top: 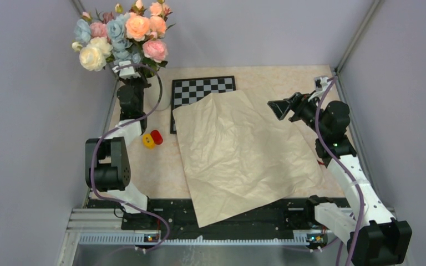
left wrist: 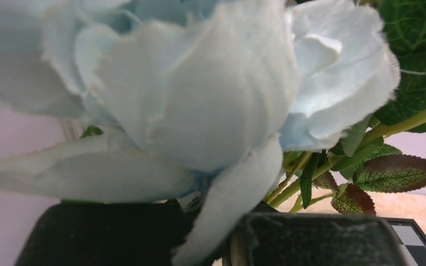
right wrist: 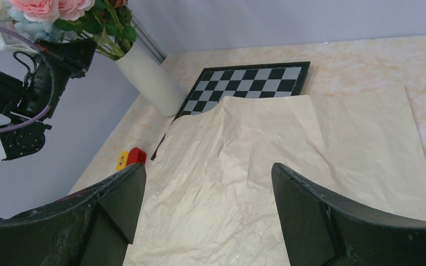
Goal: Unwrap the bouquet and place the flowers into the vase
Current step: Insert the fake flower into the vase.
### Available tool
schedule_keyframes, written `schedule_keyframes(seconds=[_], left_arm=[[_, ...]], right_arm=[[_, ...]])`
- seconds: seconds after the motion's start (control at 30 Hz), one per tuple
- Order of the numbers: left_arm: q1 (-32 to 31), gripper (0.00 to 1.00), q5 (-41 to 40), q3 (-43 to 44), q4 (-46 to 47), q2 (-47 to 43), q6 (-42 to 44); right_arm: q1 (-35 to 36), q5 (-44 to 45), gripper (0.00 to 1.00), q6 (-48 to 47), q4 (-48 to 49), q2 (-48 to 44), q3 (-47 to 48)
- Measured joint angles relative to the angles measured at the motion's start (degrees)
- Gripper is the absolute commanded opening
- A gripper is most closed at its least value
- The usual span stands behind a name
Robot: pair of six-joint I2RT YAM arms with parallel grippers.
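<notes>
The bouquet is unwrapped: its tan crinkled paper [top: 244,149] [right wrist: 288,160] lies spread flat on the table. The flowers [top: 123,33] [right wrist: 44,8], blue, pink, peach and cream blooms, stand in the white vase [right wrist: 147,77] at the far left corner. In the top view the left arm partly hides the vase. My left gripper [top: 130,75] [left wrist: 216,233] is shut, right under the blooms beside the stems [left wrist: 310,172], and a pale blue petal [left wrist: 227,205] hangs across its fingers. My right gripper [top: 282,108] [right wrist: 208,169] hangs open above the paper's far right part, with nothing between its fingers.
A chessboard [top: 202,91] [right wrist: 249,83] lies at the back, its near part under the paper. A small red and yellow object [top: 152,138] [right wrist: 130,158] sits left of the paper, by the left arm. Grey walls close in both sides and the back.
</notes>
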Motion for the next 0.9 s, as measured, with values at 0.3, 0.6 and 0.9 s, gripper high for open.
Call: schedule_keyframes(seconds=[0.3, 0.6, 0.9], left_arm=[[-0.13, 0.14, -0.02, 0.02, -0.22, 0.52, 0.04], [-0.39, 0.37, -0.24, 0.02, -2.75, 0.5, 0.24], [-0.92, 0.87, -0.9, -1.6, -3.65, -1.31, 0.13]], right_arm=[[-0.04, -0.09, 0.85, 0.11, 0.44, 0.04, 0.0], [-0.13, -0.15, 0.86, 0.52, 1.22, 0.04, -0.04], [-0.35, -0.26, 0.86, 0.72, 1.4, 0.04, -0.85]])
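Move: The vase mouth lies about 4 cm ahead of the left hand, 3 cm to its right and 5 cm below, with the blue flower gripped just over it. The chessboard's middle is some 18 cm to that hand's right, 5 cm ahead, 30 cm down; the yellow and red toys sit about 9 cm back, almost straight below. From the right hand the mouth is roughly 24 cm ahead, 38 cm left, 5 cm below. The left hand lowers the blue flower about 2 cm at the vase while opening its fingers wide, releasing the stem. ##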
